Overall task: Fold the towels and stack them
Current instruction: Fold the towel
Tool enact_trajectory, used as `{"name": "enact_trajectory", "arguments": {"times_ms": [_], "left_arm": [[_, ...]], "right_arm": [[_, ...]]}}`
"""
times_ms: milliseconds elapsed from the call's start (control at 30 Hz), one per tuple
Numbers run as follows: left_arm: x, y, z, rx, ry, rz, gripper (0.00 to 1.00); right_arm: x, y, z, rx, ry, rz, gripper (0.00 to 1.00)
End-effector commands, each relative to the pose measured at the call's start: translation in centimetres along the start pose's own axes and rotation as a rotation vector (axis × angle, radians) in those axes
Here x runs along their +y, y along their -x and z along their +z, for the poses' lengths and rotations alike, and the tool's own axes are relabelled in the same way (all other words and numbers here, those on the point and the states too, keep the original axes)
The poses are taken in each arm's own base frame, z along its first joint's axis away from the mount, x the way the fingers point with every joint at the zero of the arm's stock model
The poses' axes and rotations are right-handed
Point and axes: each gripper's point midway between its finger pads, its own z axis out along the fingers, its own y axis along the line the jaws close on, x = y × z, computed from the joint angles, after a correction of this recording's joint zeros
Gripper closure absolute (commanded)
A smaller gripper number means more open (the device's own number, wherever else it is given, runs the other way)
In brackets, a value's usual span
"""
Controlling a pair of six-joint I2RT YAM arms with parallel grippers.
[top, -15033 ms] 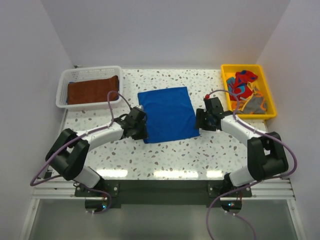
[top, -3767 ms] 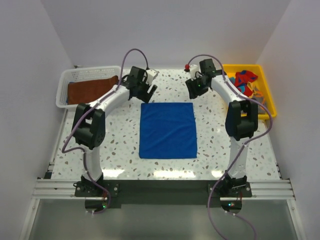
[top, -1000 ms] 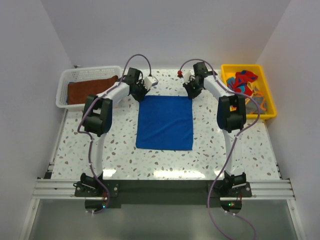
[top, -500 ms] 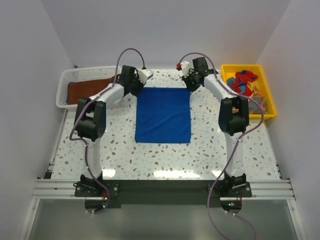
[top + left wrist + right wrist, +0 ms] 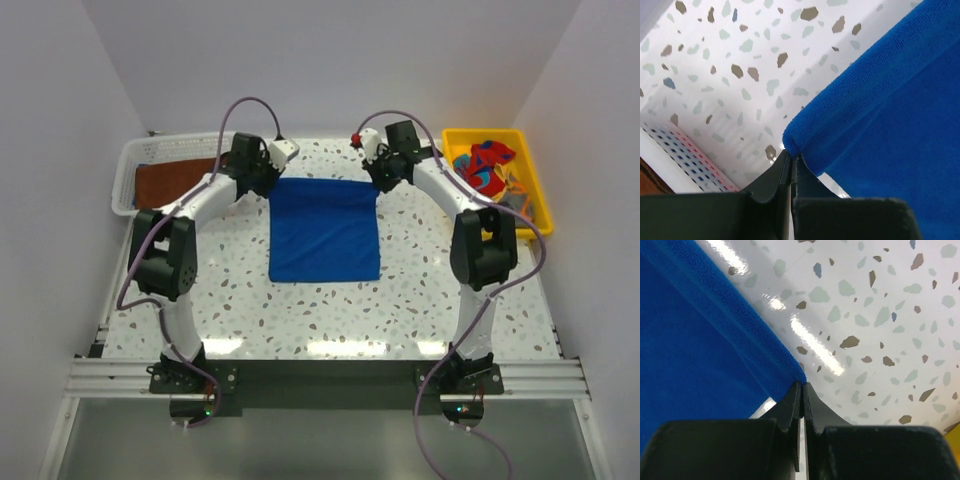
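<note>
A royal blue towel (image 5: pixel 325 230) lies on the speckled table, its far edge raised. My left gripper (image 5: pixel 272 180) is shut on the towel's far left corner (image 5: pixel 790 145). Its far right corner (image 5: pixel 801 377) is pinched in my right gripper (image 5: pixel 378 183), which is also shut. A rust-brown towel (image 5: pixel 165 182) lies folded in the white basket (image 5: pixel 135 160) at the back left. A red towel with blue patches (image 5: pixel 485 165) lies crumpled in the yellow tray (image 5: pixel 535 190) at the back right, with an orange and grey one (image 5: pixel 505 205) beside it.
The basket's lattice wall (image 5: pixel 680 160) shows close to my left gripper in the left wrist view. Both arms reach far over the table, elbows out to the sides of the blue towel. White walls close off the back and both sides.
Both grippers have shifted towards the back of the table with the towel's far corners in them. The far edge has risen and the towel has slid away from the near edge.
</note>
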Motion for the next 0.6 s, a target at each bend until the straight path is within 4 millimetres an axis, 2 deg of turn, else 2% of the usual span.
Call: {"name": "enact_trajectory", "arguments": {"times_ms": [0,33,67,133,167,233,333,367,433,467,533,567], "left_arm": [[-0.3,-0.1,-2.8,0.023,0.034,-0.064,1.00],[-0.5,-0.1,-3.3,0.029,0.038,-0.074,1.00],[-1.7,-0.8,-3.5,0.062,0.012,-0.079,1.00],[-2.3,-0.6,-4.5,0.063,0.020,-0.098,1.00],[-3.2,-1.3,-4.6,0.078,0.017,-0.098,1.00],[-3.2,-1.0,-5.8,0.067,0.058,-0.124,1.00],[-3.9,-1.8,-7.0,0.084,0.086,-0.180,1.00],[-4.5,-2.8,-7.2,0.108,0.086,-0.207,1.00],[-4.9,-3.1,-8.1,0.101,0.094,-0.226,1.00],[-4.9,-4.4,-8.3,0.126,0.119,-0.238,1.00],[-4.9,-4.9,-9.1,0.126,0.144,-0.263,1.00],[-5.3,-5.9,-9.2,0.148,0.145,-0.269,1.00]], "right_arm": [[0.9,0.8,-2.9,-0.028,-0.027,-0.006,1.00],[1.4,0.6,-3.1,-0.018,-0.029,-0.010,1.00],[1.9,0.3,-3.5,-0.010,-0.028,-0.010,1.00],[2.7,0.1,-3.8,0.005,-0.033,-0.013,1.00],[3.1,-0.1,-4.1,0.011,-0.030,-0.015,1.00],[4.1,-0.1,-4.5,0.019,-0.017,-0.019,1.00],[5.2,-0.8,-5.0,0.043,-0.018,-0.013,1.00],[5.4,-1.6,-4.9,0.068,-0.022,-0.008,1.00],[6.1,-2.2,-5.5,0.076,-0.012,0.020,1.00],[6.9,-3.4,-5.3,0.095,0.017,0.033,1.00],[7.3,-3.5,-5.7,0.077,0.012,0.063,1.00],[7.6,-4.2,-5.7,0.089,0.016,0.080,1.00]]}}
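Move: Both hands hold the blue towel's far edge in the air, roughly 10 cm over the table. The near-left corner it is to be folded to lies about 25 cm back, 2 cm left and 10 cm below the left hand; the near-right corner is some 25 cm back, 3 cm right and 11 cm below the right hand. The white basket sits about 10 cm ahead and 32 cm left of the left hand, the yellow bin some 9 cm ahead and 45 cm right of the right hand. Keeping their shut fingers pinched on the two far corners, both hands draw the lifted edge back side by side at a nearly level height towards the towel's near edge, the left by about 10 cm and the right by some 9 cm. On the way the left wrist turns counter-clockwise by roughly 10 degrees and tips down a little, while the right one tips down only slightly and barely swings round. ##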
